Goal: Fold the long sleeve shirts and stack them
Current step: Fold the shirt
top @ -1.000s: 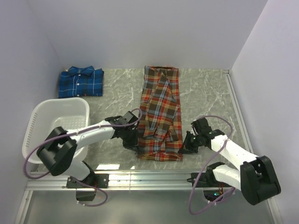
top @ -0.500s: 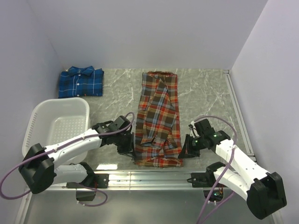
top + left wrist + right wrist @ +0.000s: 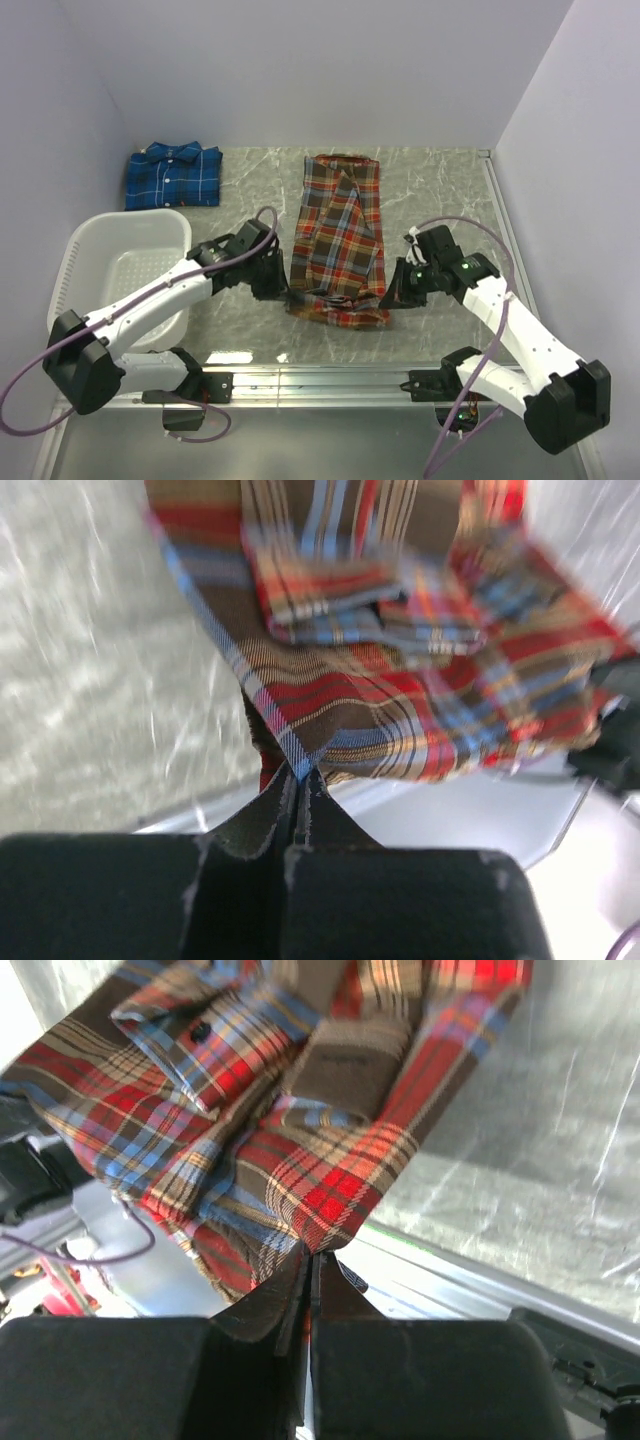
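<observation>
The red-orange plaid shirt lies lengthwise in the middle of the table, its near hem lifted off the surface. My left gripper is shut on the hem's left corner, and my right gripper is shut on the right corner. The cloth sags between the two grips. The blue plaid shirt lies folded at the far left of the table.
A white slotted basket stands at the left, beside the left arm. The metal rail runs along the near table edge. Walls close in the back and both sides.
Both grippers have risen and moved away from the near edge, carrying the red shirt's hem up and toward the far side. The shirt's lower part is now off the table.
</observation>
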You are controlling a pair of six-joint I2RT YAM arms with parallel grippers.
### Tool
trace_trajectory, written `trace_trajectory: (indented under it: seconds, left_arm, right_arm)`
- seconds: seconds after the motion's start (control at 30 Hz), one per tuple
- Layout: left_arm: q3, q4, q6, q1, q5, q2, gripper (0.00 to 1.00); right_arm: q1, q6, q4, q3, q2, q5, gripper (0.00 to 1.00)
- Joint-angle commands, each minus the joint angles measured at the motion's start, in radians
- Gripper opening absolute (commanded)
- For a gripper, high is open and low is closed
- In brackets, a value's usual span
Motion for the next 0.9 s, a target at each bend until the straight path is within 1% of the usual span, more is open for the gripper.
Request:
trace_trajectory:
  seconds: [0.0,0.17,0.37,0.4,0.6,0.63,0.87]
  left_arm:
    - [0.084,0.070,0.004,0.040,-0.040,0.059,0.01]
    - [0.190,0.098,0.062,0.093,-0.076,0.176,0.01]
    - [0.350,0.105,0.122,0.148,-0.136,0.320,0.01]
    - [0.391,0.105,0.127,0.152,-0.144,0.339,0.01]
    - [0.529,0.098,0.154,0.197,-0.178,0.480,0.01]
    - [0.572,0.099,0.156,0.217,-0.190,0.531,0.01]
    - [0.698,0.107,0.167,0.240,-0.205,0.639,0.02]
  right_arm:
    - [-0.005,-0.007,0.052,0.083,0.057,0.027,0.00]
    - [-0.023,-0.014,0.109,0.184,0.181,0.039,0.00]
    - [-0.089,-0.027,0.162,0.328,0.333,0.006,0.00]
    - [-0.095,-0.031,0.166,0.347,0.353,0.009,0.00]
    - [-0.148,-0.059,0.179,0.451,0.496,0.017,0.00]
    - [-0.169,-0.065,0.189,0.486,0.557,0.015,0.00]
    - [-0.200,-0.053,0.228,0.543,0.658,0.043,0.00]
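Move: Some 24 cm ahead of the left hand, 13 cm to its right and 11 cm below lies the middle of the plaid shirt, whose near hem corners are already pinched and lifted. The shirt's far end is about 50 cm ahead and 14 cm right, the folded blue shirt about 45 cm ahead and 37 cm left. From the right hand, the shirt's middle lies roughly 25 cm ahead and 9 cm left, its far end 50 cm ahead and 8 cm left, both about 11 cm lower. Carrying the hem forward between them, both hands keep their closed pinch on its corners and sweep it over the shirt's middle, the left by about 22 cm and nearly level, the right by about 18 cm, rising some 3 cm and sinking most of that again. The left wrist turns some 10 degrees counter-clockwise and tips up as much; the right turns slightly clockwise. ##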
